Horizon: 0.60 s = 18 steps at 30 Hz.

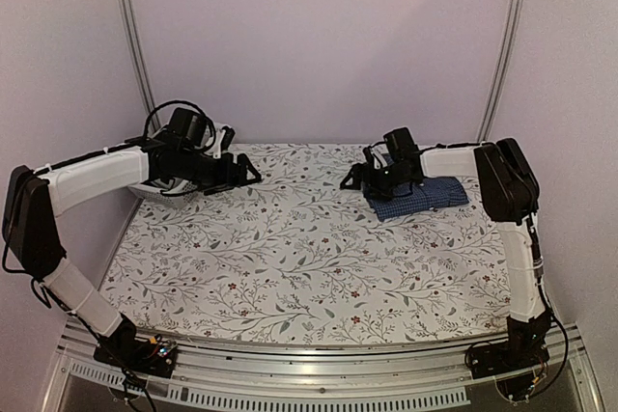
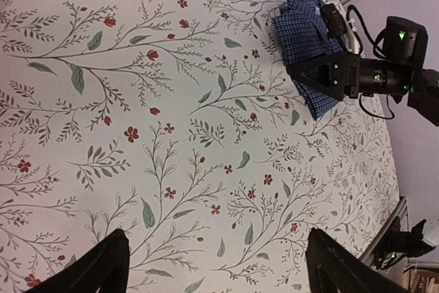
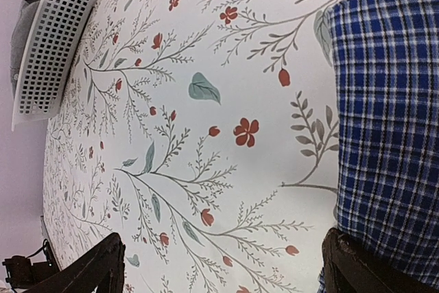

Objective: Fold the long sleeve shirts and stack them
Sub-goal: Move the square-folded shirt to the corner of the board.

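Note:
One long sleeve shirt, dark blue with fine light checks [image 1: 425, 194], lies folded at the table's back right. It also shows in the left wrist view [image 2: 302, 36] and fills the right side of the right wrist view [image 3: 387, 114]. My right gripper [image 1: 355, 174] [image 3: 223, 272] hovers open just left of that shirt, its right finger [image 3: 363, 265] over the shirt's edge, with nothing between the jaws. At the back left my left gripper [image 1: 249, 173] [image 2: 219, 272] stands open over bare tablecloth, holding nothing. Grey cloth [image 3: 20, 32] shows inside a basket; I cannot tell whether it is a shirt.
The table [image 1: 290, 258] wears a white floral cloth. A white perforated basket [image 3: 51, 46] stands at the far left edge, behind the left arm. A wall with two metal rails [image 1: 130, 36] closes the back.

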Tool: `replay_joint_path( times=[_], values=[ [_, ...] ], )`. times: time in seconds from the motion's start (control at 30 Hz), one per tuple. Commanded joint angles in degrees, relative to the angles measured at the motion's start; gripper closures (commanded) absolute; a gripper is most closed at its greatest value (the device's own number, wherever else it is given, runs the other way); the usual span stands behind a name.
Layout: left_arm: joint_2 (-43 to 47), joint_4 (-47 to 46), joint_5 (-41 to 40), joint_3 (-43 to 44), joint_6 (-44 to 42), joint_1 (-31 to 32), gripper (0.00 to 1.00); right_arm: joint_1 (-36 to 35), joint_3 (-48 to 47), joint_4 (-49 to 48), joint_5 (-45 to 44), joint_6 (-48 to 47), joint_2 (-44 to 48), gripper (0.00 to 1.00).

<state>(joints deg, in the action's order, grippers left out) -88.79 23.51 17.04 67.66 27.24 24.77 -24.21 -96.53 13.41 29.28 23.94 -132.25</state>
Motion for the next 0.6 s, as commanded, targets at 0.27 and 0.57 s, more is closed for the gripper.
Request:
replay_joint_path(
  times=[0.27, 0.57],
  values=[
    [0.5, 1.1, -0.5, 1.2, 0.4, -0.5, 0.11, 7.1, 0.5, 1.4, -1.9, 0.7, -2.0, 0.01],
    [-0.9, 0.2, 0.5, 1.7, 0.8, -0.1, 0.11, 9.7, -2.1, 1.4, -1.4, 0.2, -2.8, 0.01]
  ],
)
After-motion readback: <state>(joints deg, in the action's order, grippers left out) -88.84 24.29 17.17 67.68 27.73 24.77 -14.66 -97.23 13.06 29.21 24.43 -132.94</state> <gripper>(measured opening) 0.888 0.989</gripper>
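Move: The square-folded shirt's middle lies about 14 cm to the right of the right hand, roughly 1 cm farther out and 3 cm below; one open finger is already on its left margin, the other beyond the cloth. The board's far right corner is some 31 cm right and 17 cm ahead, and the board's right edge about 36 cm right, level with the hand. From the left hand, the shirt is around 47 cm right, 13 cm ahead and 15 cm below. With one finger of its wide-open gripper still against the shirt's left margin, the right hand pushes the shirt along the board towards the far right corner. It travels about 8 cm right and 5 cm forward, starting slowly and staying level, while the wrist turns some 10 degrees clockwise. ##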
